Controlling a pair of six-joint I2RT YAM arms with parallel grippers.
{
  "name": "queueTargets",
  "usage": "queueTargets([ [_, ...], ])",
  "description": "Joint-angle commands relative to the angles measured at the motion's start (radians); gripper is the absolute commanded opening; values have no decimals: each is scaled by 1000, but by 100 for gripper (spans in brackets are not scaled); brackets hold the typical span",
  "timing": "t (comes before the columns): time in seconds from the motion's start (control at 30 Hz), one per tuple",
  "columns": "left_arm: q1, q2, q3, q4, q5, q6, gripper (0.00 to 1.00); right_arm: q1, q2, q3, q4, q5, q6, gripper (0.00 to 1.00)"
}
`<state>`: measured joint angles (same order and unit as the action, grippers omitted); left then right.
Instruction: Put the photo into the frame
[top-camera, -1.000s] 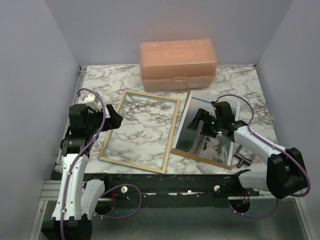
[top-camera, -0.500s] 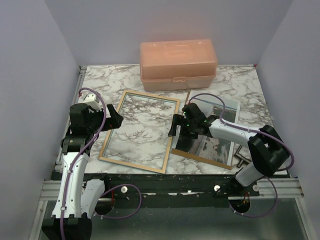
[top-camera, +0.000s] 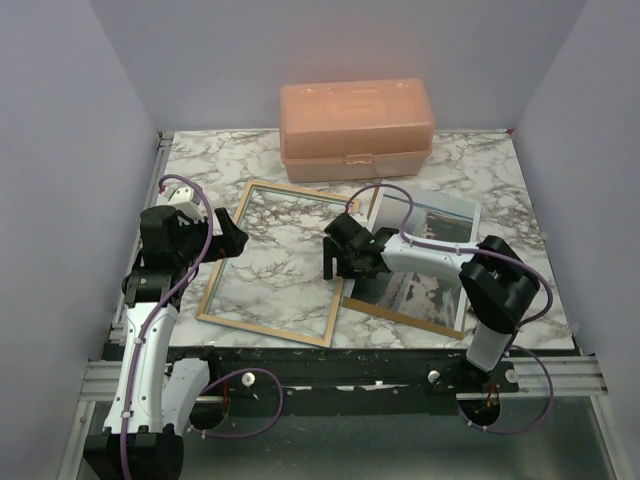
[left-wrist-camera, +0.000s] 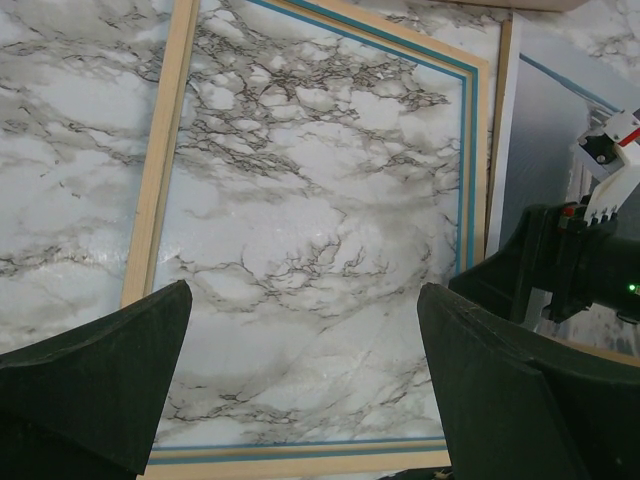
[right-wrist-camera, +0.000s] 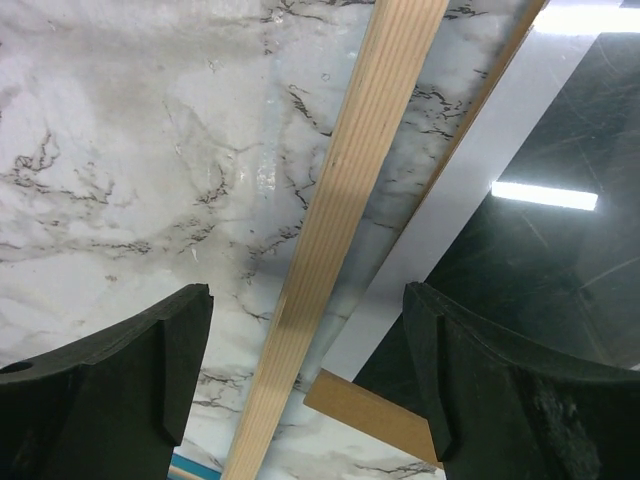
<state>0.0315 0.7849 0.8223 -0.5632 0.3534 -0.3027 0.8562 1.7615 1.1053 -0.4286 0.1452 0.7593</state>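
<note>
The frame (top-camera: 263, 332), light wood rim around a clear pane, lies flat left of centre on the marble table. The photo (top-camera: 432, 296), dark scenery with a white border, lies face up on a brown backing board (top-camera: 400, 315) to its right. My right gripper (top-camera: 333, 262) hovers open over the frame's right rim. In the right wrist view that rim (right-wrist-camera: 350, 170) runs between the jaws of my right gripper (right-wrist-camera: 305, 300), with the photo (right-wrist-camera: 540, 250) and a board corner (right-wrist-camera: 375, 412) alongside. My left gripper (top-camera: 235, 235) is open above the frame's left side; below my left gripper (left-wrist-camera: 305, 300) shows the frame (left-wrist-camera: 160, 180).
A peach plastic box (top-camera: 357, 115) stands at the back of the table. A small metal piece (top-camera: 485, 318) lies right of the backing board near the front edge. Grey walls close in both sides. A black rail (top-camera: 350, 365) runs along the near edge.
My right gripper has swung left, from above the photo to the frame's right rim, with its jaws slightly narrower. The left arm, frame and photo have not moved.
</note>
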Motion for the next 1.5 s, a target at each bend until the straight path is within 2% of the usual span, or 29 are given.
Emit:
queueTargets([
  [0.0, 6, 0, -8, 19, 32, 9, 99, 42, 65, 50, -71, 104, 5, 80],
  [0.3, 5, 5, -8, 22, 48, 8, 99, 93, 152, 141, -127, 153, -18, 63],
  [0.57, 5, 5, -9, 23, 44, 8, 99, 105, 162, 166, -134, 169, -42, 35],
  [0.73, 5, 9, -9, 22, 45, 8, 98, 109, 161, 183, -144, 190, -55, 27],
  [0.8, 5, 10, -8, 20, 45, 8, 99, 109, 162, 188, -145, 196, -68, 18],
  [0.9, 5, 11, -9, 21, 45, 8, 98, 109, 165, 198, -153, 207, -70, 11],
  [1.23, 5, 20, -8, 20, 46, 8, 98, 109, 213, 262, -195, 275, -62, 0],
  [1.47, 5, 27, -8, 19, 47, 8, 99, 104, 254, 311, -224, 333, -52, 0],
])
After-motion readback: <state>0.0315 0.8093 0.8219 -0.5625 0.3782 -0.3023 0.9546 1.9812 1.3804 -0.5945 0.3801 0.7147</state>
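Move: The right hand is already poised low over the frame's right-hand rail, its open fingers straddling it, with the wood only about 2 cm below the hand point. The photo's middle lies some 15 cm to the right and 1 cm farther out; the pink box is about 25 cm ahead and 4 cm to the right. From the left hand, the rail is roughly 18 cm to the right, level in reach and 20 cm below. The right hand eases about 1.5 cm left and 1 cm down while its wrist rolls some 10 degrees, left side dipping, and its fingers close from nearly wide open until they pinch the frame's right rail from both sides. Keeping that pinch, it then slides the rail forward about 2 cm towards the pink box, drifting a little farther left, low over the table. ##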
